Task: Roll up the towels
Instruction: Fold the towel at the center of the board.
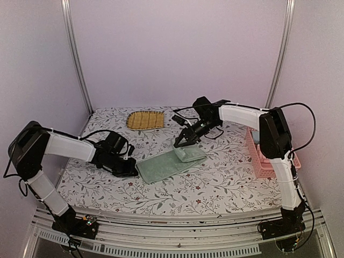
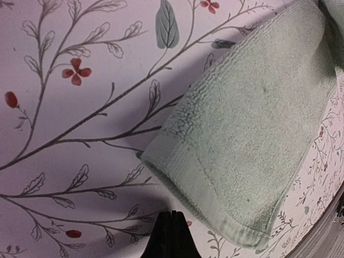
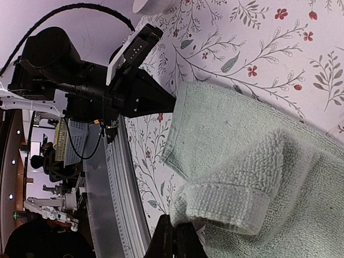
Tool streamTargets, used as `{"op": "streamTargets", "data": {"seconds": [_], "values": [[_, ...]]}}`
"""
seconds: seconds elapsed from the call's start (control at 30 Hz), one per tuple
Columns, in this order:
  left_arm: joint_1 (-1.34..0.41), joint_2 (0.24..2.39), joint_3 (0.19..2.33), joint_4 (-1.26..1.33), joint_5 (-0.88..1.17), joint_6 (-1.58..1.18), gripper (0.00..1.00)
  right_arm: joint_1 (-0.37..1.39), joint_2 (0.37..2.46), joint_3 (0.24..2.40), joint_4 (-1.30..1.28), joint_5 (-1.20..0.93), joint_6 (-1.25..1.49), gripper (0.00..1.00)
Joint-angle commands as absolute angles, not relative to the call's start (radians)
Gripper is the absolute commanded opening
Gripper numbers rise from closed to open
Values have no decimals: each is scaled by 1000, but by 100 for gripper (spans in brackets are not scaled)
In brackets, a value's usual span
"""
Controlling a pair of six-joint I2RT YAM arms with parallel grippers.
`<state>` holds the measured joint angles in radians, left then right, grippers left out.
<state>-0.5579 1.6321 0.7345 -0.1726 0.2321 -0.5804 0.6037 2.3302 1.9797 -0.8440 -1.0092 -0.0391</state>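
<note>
A pale sage green towel (image 1: 167, 163) lies on the flowered tablecloth, its right end turned over into a thick fold (image 1: 190, 152). My right gripper (image 1: 178, 144) sits at the far side of that fold. In the right wrist view its jaws (image 3: 175, 232) are shut, with the corner of the fold's hem (image 3: 215, 207) pinched at their tips. My left gripper (image 1: 134, 171) rests low at the towel's left end. Its jaws (image 2: 172, 216) are shut on nothing, just short of the towel's hem (image 2: 209, 193). Other towels show in the pink basket.
A yellow-brown woven mat (image 1: 146, 119) lies at the back of the table. A pink basket (image 1: 264, 161) stands at the right edge, behind the right arm. The metal rail (image 1: 177, 232) runs along the near edge.
</note>
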Motion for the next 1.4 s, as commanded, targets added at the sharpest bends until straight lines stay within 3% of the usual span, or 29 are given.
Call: {"op": "streamTargets", "data": {"seconds": [0.0, 1.37], "values": [[-568, 1662, 712, -169, 234, -599, 0, 632, 2399, 2022, -779, -1041, 46, 2], [-572, 1689, 658, -103, 236, -609, 0, 833, 2614, 2193, -550, -1033, 273, 2]]}}
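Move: The green towel's left edge, where I am carrying the pinched far end, has its middle about 15 cm left of my right hand, 6 cm back and 12 cm below. The rounded fold behind my grip lies roughly 8 cm to that hand's right, 2 cm farther out and 10 cm lower. The mustard tray is some 23 cm ahead and 13 cm left of it. From my left hand's shut fingertips, that same edge is only about 2 cm to the right, level fore and aft and a touch lower. I keep the towel's end pinched in my right fingers and draw it about 11 cm left towards the towel's left edge, coming back some 5 cm and sinking 4 cm in two small dips as the flap passes over the part still lying flat. My left hand, fingers still shut and low by the table, creeps about 1 cm right to the edge. ##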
